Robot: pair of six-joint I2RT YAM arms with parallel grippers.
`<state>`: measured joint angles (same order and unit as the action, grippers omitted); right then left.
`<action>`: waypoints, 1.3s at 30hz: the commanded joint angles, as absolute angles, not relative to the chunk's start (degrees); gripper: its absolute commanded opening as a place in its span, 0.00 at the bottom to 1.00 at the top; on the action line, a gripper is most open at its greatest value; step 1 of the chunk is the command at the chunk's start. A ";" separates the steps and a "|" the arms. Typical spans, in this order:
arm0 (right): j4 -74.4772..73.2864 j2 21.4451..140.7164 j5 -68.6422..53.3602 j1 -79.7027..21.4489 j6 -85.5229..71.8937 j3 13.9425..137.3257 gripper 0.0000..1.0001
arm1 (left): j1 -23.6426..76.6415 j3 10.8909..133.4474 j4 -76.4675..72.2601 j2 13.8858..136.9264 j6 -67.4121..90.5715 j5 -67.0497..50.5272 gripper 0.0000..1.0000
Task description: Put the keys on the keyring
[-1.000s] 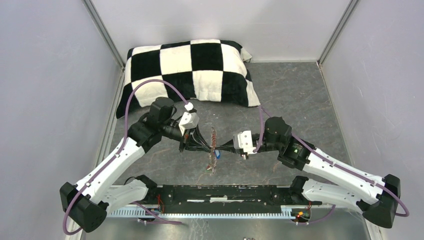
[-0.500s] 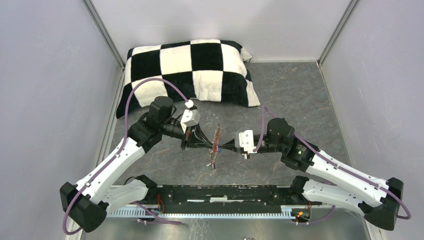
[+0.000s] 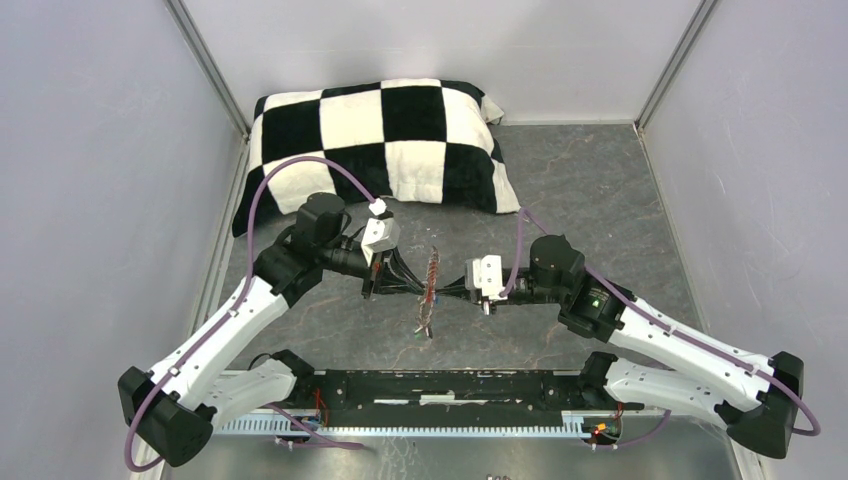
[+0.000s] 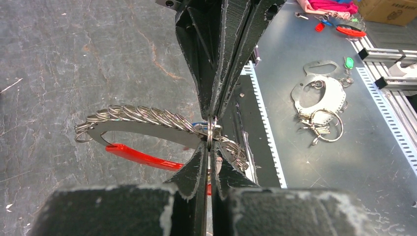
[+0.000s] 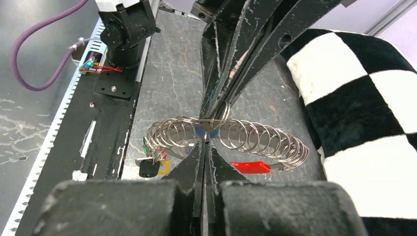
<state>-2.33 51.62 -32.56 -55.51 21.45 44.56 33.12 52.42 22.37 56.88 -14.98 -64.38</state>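
Observation:
The keyring is a silvery row of wire rings on a curved metal strip, hanging in the air between both grippers at the table's middle. It shows clearly in the left wrist view and the right wrist view. My left gripper is shut on one ring of it. Facing it tip to tip, my right gripper is shut at a blue key on the ring row. The keyring's red handle runs along below the metal strip. Yellow, green and black-headed keys dangle at one end.
A black-and-white checked cushion lies at the back of the table, close to the keyring's right end in the right wrist view. A black rail runs along the near edge. Beyond it a metal bench holds spare rings and tags.
Both grippers and the keyring have shifted slightly toward the back, and the dangling keys have swung a little. Both grips stay shut.

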 commanded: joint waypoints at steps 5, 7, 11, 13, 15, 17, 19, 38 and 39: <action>-0.96 52.46 -28.95 -55.72 18.55 48.41 0.00 | 32.96 53.31 22.08 54.80 -20.20 -61.95 0.02; -2.11 52.70 -28.77 -55.65 19.71 48.82 0.00 | 32.96 53.34 22.10 54.53 -21.55 -61.59 0.02; -2.55 52.82 -28.98 -55.22 20.43 50.14 0.00 | 32.96 55.08 22.87 55.12 -24.96 -61.04 0.02; -3.33 52.99 -28.92 -55.18 21.36 51.40 0.01 | 33.00 56.92 24.91 55.58 -27.69 -61.14 0.02; -4.09 52.80 -28.58 -55.19 21.75 52.55 0.00 | 32.96 58.86 26.16 55.87 -28.14 -61.00 0.02; -5.05 52.73 -28.31 -55.11 21.84 54.17 0.00 | 32.89 61.33 26.27 55.90 -26.30 -61.56 0.02; -5.67 52.33 -29.04 -54.95 21.75 56.47 0.01 | 32.96 63.83 25.43 56.46 -22.90 -62.08 0.02; -7.48 53.16 -28.22 -54.76 19.78 63.61 0.00 | 32.96 69.33 21.98 55.94 -13.14 -64.54 0.02; -7.34 53.24 -28.17 -54.76 19.69 63.68 0.01 | 32.96 69.75 22.02 55.95 -13.09 -64.64 0.02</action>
<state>-8.84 52.99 -29.23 -54.96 20.78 61.58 33.12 66.02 25.87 56.95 -17.08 -62.13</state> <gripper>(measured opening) 0.010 0.062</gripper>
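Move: Both shut grippers meet at the metal keyring, which lies about 1 cm right of the left hand, 2 cm left of the right hand and a couple of centimetres below both. The blue key is about 1 cm left of and 1 cm below the right fingertips. From the left hand, the red sleeve is roughly 3 cm ahead, 1 cm right and 5 cm down; the green tag is some 7 cm back, 1 cm right and 4 cm down. Both hands keep their grips and rise with the keyring, left about 8 cm, right some 11 cm. ##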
